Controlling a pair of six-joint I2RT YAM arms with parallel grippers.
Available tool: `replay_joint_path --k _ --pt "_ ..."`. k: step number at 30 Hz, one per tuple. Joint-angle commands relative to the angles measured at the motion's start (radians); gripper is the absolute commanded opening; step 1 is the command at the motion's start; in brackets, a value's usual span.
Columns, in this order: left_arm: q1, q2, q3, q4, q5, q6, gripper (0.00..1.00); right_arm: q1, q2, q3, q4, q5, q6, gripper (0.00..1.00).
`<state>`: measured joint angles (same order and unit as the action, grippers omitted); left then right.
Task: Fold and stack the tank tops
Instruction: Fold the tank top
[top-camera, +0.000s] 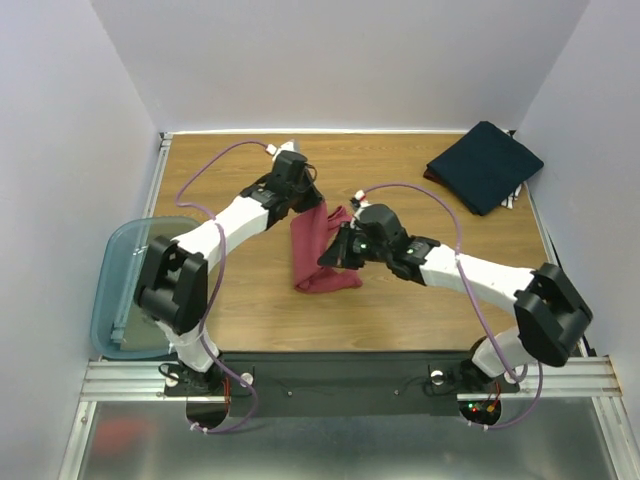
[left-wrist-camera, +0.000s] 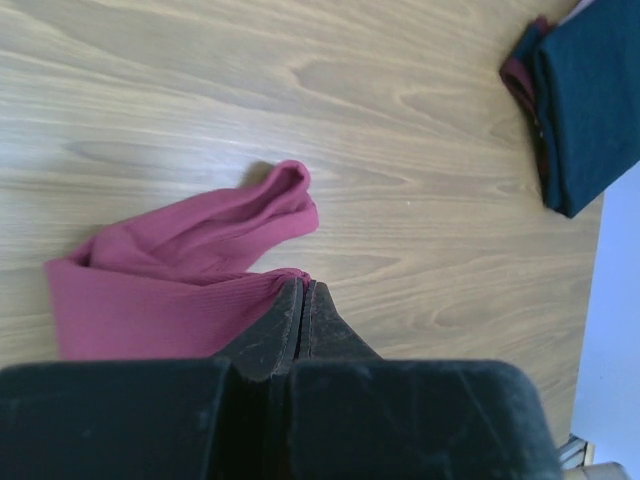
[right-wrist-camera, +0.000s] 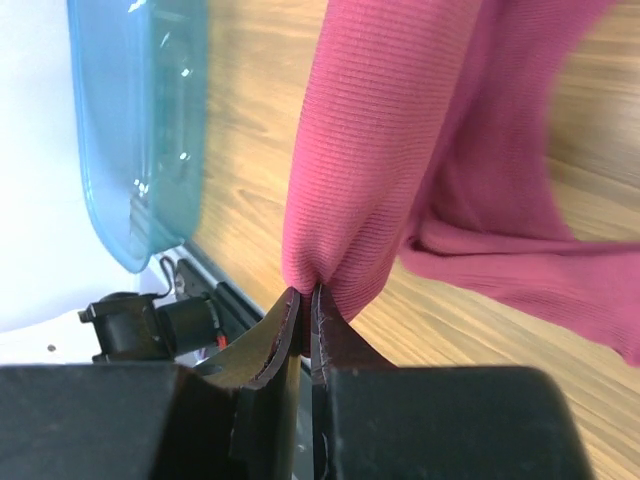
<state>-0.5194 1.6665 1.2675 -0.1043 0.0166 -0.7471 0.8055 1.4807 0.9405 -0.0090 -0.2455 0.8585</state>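
The maroon tank top (top-camera: 322, 252) hangs bunched between my two grippers over the middle of the table, its lower end resting on the wood. My left gripper (top-camera: 316, 204) is shut on its far upper edge; in the left wrist view the jaws (left-wrist-camera: 303, 286) pinch the ribbed cloth (left-wrist-camera: 180, 290). My right gripper (top-camera: 332, 257) is shut on a fold of the same top (right-wrist-camera: 400, 150), the fingertips (right-wrist-camera: 307, 294) pressed together around it. The navy tank top (top-camera: 486, 165) lies folded at the far right corner, and in the left wrist view a maroon edge (left-wrist-camera: 518, 76) shows under the navy top (left-wrist-camera: 590, 100).
A translucent teal bin (top-camera: 128, 285) sits on the table's near left corner, also seen in the right wrist view (right-wrist-camera: 140, 120). Purple cables loop above both arms. White walls close in the table on three sides.
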Motion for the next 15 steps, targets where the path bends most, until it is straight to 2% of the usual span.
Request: replay_joint_path --k 1,8,15 --pt "-0.051 0.077 0.099 0.031 -0.055 -0.032 0.0 -0.064 -0.098 -0.092 0.064 -0.031 0.016 0.0" --pt "-0.122 0.206 0.205 0.031 -0.079 -0.075 0.0 -0.21 -0.247 -0.299 0.069 -0.057 0.016 0.01" --pt "-0.159 0.325 0.328 0.031 -0.104 -0.089 0.02 -0.4 -0.27 -0.396 0.069 -0.106 -0.024 0.02"
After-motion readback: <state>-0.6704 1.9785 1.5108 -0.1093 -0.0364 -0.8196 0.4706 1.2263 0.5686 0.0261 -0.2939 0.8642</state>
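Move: The lower part of the half-folded tank top lies on the table between and below the two hands, both of which already pinch its raised edge: its middle is some 8 cm back from the left hand, straight in line sideways and 13 cm below, and about 5 cm ahead of the right hand and 10 cm below. The navy stack is roughly 42 cm right and 18 cm ahead of the left hand; the teal bin sits about 43 cm left and 15 cm back of that hand. The tank top's raised edge, still pinched at both ends, is carried right and lowered over the bare table, away from the bin. The left hand goes about 10 cm right and 5 cm down, and the right hand some 13 cm right and 5 cm down, swinging clockwise about 15 degrees; both keep their fingers shut on the cloth. ##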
